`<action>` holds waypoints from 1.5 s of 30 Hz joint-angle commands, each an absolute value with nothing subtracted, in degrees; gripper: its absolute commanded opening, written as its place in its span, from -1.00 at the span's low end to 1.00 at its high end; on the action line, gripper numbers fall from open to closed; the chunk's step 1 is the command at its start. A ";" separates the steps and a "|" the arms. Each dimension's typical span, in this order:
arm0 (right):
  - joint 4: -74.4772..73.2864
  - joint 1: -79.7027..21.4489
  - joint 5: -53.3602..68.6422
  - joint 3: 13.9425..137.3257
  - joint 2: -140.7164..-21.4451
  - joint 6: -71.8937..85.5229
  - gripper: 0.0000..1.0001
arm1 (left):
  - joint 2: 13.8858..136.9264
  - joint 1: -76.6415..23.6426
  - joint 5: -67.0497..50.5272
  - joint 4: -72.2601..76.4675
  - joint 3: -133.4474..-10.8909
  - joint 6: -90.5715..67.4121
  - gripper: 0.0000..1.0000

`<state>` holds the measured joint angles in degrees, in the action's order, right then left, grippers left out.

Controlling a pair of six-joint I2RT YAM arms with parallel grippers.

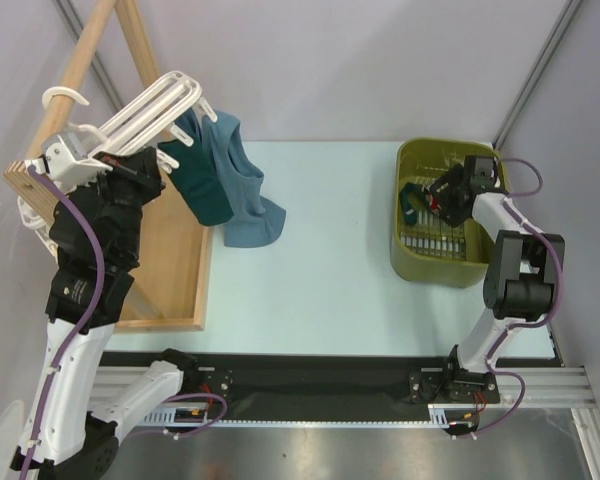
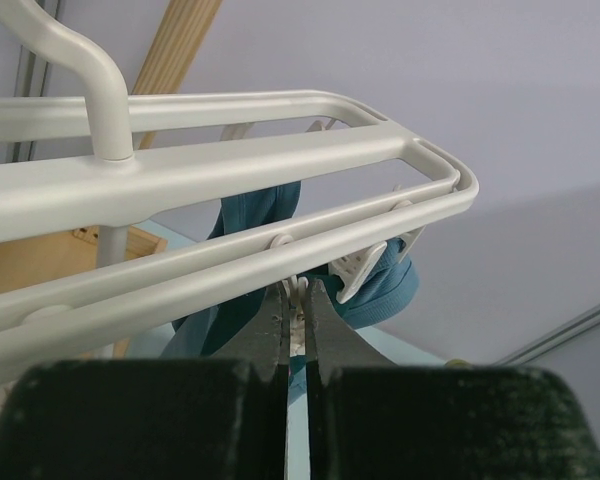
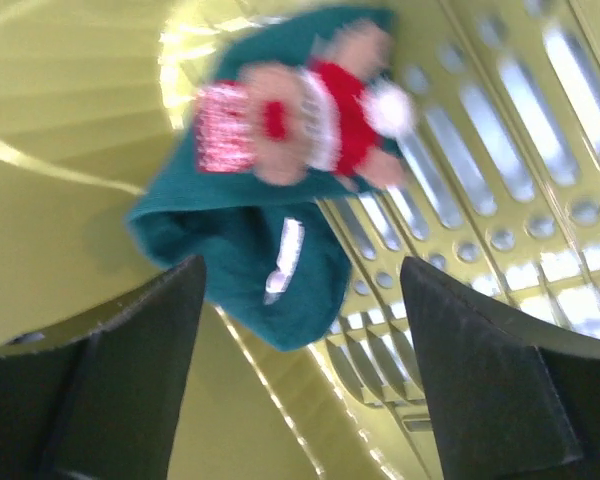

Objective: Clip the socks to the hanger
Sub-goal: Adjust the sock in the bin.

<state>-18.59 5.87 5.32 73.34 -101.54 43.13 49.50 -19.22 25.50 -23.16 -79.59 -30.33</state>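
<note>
The white hanger (image 1: 150, 105) (image 2: 230, 170) is held up at the far left, in front of the wooden rack. Two socks hang from its clips: a dark teal one (image 1: 202, 185) (image 2: 260, 215) and a steel-blue one (image 1: 242, 195). My left gripper (image 1: 165, 157) (image 2: 298, 310) is shut, with a small white clip of the hanger pinched between its tips. Another teal sock (image 3: 270, 230) (image 1: 412, 203), with a red-and-white motif, lies in the green basket (image 1: 420, 262). My right gripper (image 1: 435, 195) (image 3: 302, 265) hangs open just above it, with nothing between its fingers.
The wooden A-frame rack (image 1: 175, 270) stands at the left, its base board running along the table's left side. The green basket's slotted floor and walls (image 3: 80, 150) close round my right gripper. Grey walls enclose the table at the back and right.
</note>
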 commanded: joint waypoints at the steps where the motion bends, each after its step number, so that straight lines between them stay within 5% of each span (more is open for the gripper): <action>1: -11.70 5.89 1.69 69.79 -99.67 60.42 0.69 | 50.89 -19.60 19.16 -29.18 -77.60 -39.20 -1.00; 22: -13.45 2.90 -13.27 75.67 -111.27 79.37 0.56 | 50.27 -19.60 20.13 -31.03 -79.19 -37.97 -1.00; 28: -13.71 3.69 -12.22 78.66 -114.25 77.88 0.07 | 50.10 -19.60 20.04 -31.20 -78.58 -37.88 -1.00; 34: -10.03 3.43 -11.78 77.70 -112.06 71.65 -0.70 | 50.10 -19.60 19.60 -30.50 -78.05 -38.23 -1.00; 40: -4.23 4.22 -9.93 75.06 -105.39 60.49 -1.00 | 49.75 -19.51 19.51 -30.50 -77.70 -38.32 -1.00; 45: -4.30 4.48 -8.62 75.24 -100.38 53.09 -1.00 | 49.48 -19.60 19.42 -30.32 -77.17 -38.41 -1.00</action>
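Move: The sock's middle lies about 2 cm ahead of the right gripper, 2 cm to its left and 5 cm below, folded on the bin floor. The bin's left wall stands roughly 8 cm to the gripper's left and 2 cm nearer, its far wall some 13 cm ahead and 2 cm to the right, both about level in height. From the left gripper the sock is some 20 cm ahead, 57 cm to the right and 42 cm below. Take the open right gripper down and forward over the sock, about 5 cm each way and a couple of centimetres to the right, rolling it clockwise by some 30 degrees as it goes. Shut the fingers low in the bin to pinch the sock's patterned part, then lift about 6 cm with them closed, letting the wrist turn partly back. ##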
